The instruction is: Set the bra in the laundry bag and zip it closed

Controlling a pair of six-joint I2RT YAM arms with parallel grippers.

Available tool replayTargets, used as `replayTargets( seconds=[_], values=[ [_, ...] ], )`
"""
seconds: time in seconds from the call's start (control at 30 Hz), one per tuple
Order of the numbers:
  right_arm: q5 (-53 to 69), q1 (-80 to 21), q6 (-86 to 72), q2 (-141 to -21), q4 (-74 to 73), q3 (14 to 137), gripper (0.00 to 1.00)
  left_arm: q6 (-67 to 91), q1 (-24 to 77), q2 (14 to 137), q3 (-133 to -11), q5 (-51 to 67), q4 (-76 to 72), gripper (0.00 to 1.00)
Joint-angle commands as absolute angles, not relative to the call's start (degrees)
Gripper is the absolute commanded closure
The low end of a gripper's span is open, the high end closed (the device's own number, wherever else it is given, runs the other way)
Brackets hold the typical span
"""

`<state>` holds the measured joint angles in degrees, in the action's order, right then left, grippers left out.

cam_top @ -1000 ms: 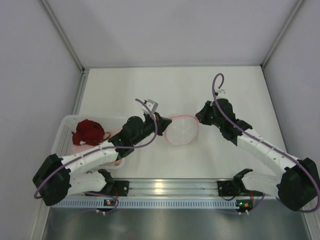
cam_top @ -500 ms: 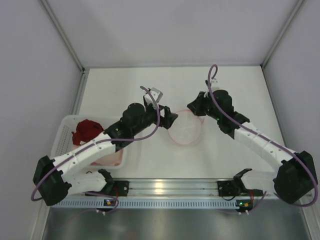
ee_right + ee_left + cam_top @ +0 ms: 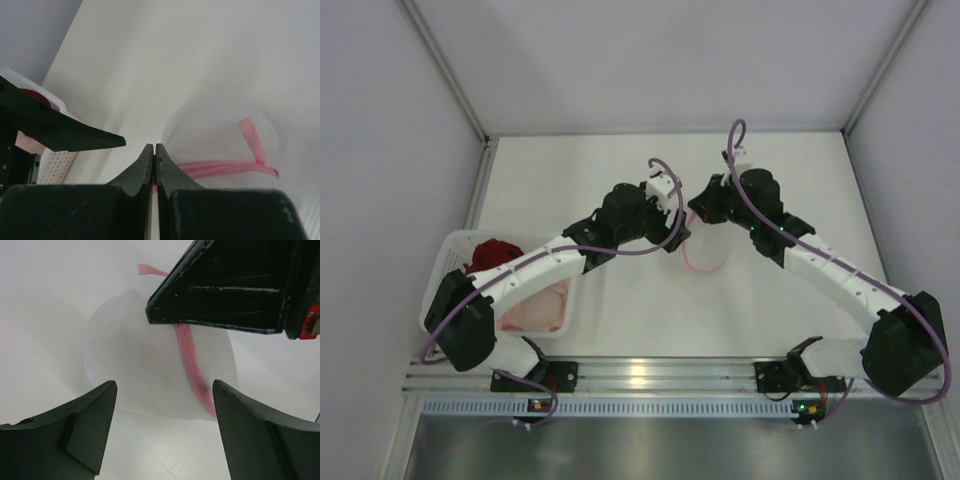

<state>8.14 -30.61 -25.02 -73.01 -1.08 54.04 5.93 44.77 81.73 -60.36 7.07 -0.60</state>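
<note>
The laundry bag [image 3: 708,247], white mesh with a pink zip rim, hangs on edge above the table middle. My right gripper [image 3: 700,212] is shut on its pink rim, and a pink sliver shows between the closed jaws of the right gripper [image 3: 155,148]. In the right wrist view the laundry bag [image 3: 220,140] bulges to the right of the fingers. My left gripper [image 3: 672,214] stands open just left of the bag, holding nothing. In its wrist view the left gripper [image 3: 164,390] faces the laundry bag [image 3: 135,365]. The dark red bra [image 3: 535,305] lies in the basket.
A white perforated basket [image 3: 450,262] sits at the near left, with a dark red bra [image 3: 492,256] in its far end. The basket's corner [image 3: 50,165] shows in the right wrist view. Grey walls enclose the table on three sides.
My left gripper opened, let go of the bag and swung right and away. The right gripper moved left and tipped the bag from lying flat to hanging on edge.
</note>
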Motion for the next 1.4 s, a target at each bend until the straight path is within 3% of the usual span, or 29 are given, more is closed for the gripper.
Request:
replayTargets(
  seconds=[0.0, 0.23, 1.07, 1.27, 1.37],
  values=[
    [7.4, -31.3, -24.4, -72.1, 1.0, 57.9, 1.0, 4.1, 44.6, 82.5, -63.5, 9.9, -2.4, 0.17],
    [4.1, -31.4, -25.7, -72.2, 0.2, 58.2, 1.0, 9.4, 44.6, 86.7, -64.2, 10.5, -6.2, 0.22],
    [-6.3, -32.2, -30.8, -74.5, -4.8, 60.1, 1.0, 22.1, 44.6, 92.0, -67.9, 11.2, -10.3, 0.2],
    [-7.0, -32.3, -31.4, -74.2, -5.3, 60.5, 1.0, 23.1, 44.9, 94.8, -70.0, 9.8, -10.2, 0.3],
    [-7.6, -32.3, -31.2, -73.7, -5.5, 60.5, 1.0, 22.9, 45.3, 95.6, -70.0, 9.9, -10.3, 0.56]
  ],
)
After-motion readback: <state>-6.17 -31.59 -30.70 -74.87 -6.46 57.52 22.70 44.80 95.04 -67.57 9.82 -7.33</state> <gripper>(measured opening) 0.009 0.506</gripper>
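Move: Just to the right of the open left hand, about 4 cm off, 1 cm ahead and 3 cm lower, hangs the laundry bag's pink zipper strip. The right fingertips, pinching its upper part, are some 4 cm right and 3 cm ahead, 1 cm higher. The bag's body hangs roughly 6 cm right, 4 cm back and 8 cm below the left hand. From the right hand the strip is about 2 cm back, straight in line sideways, and 4 cm down. Chasing the zipper strip just under the right fingertips, the left hand slides about 5 cm right and half as far forward, dipping, rising again, then sinking, while tipping some 15 degrees downward; its wide-open fingers come around the strip and half close late on. The right hand keeps its pinch and draws the bag about 3 cm right and forward, turning clockwise. ##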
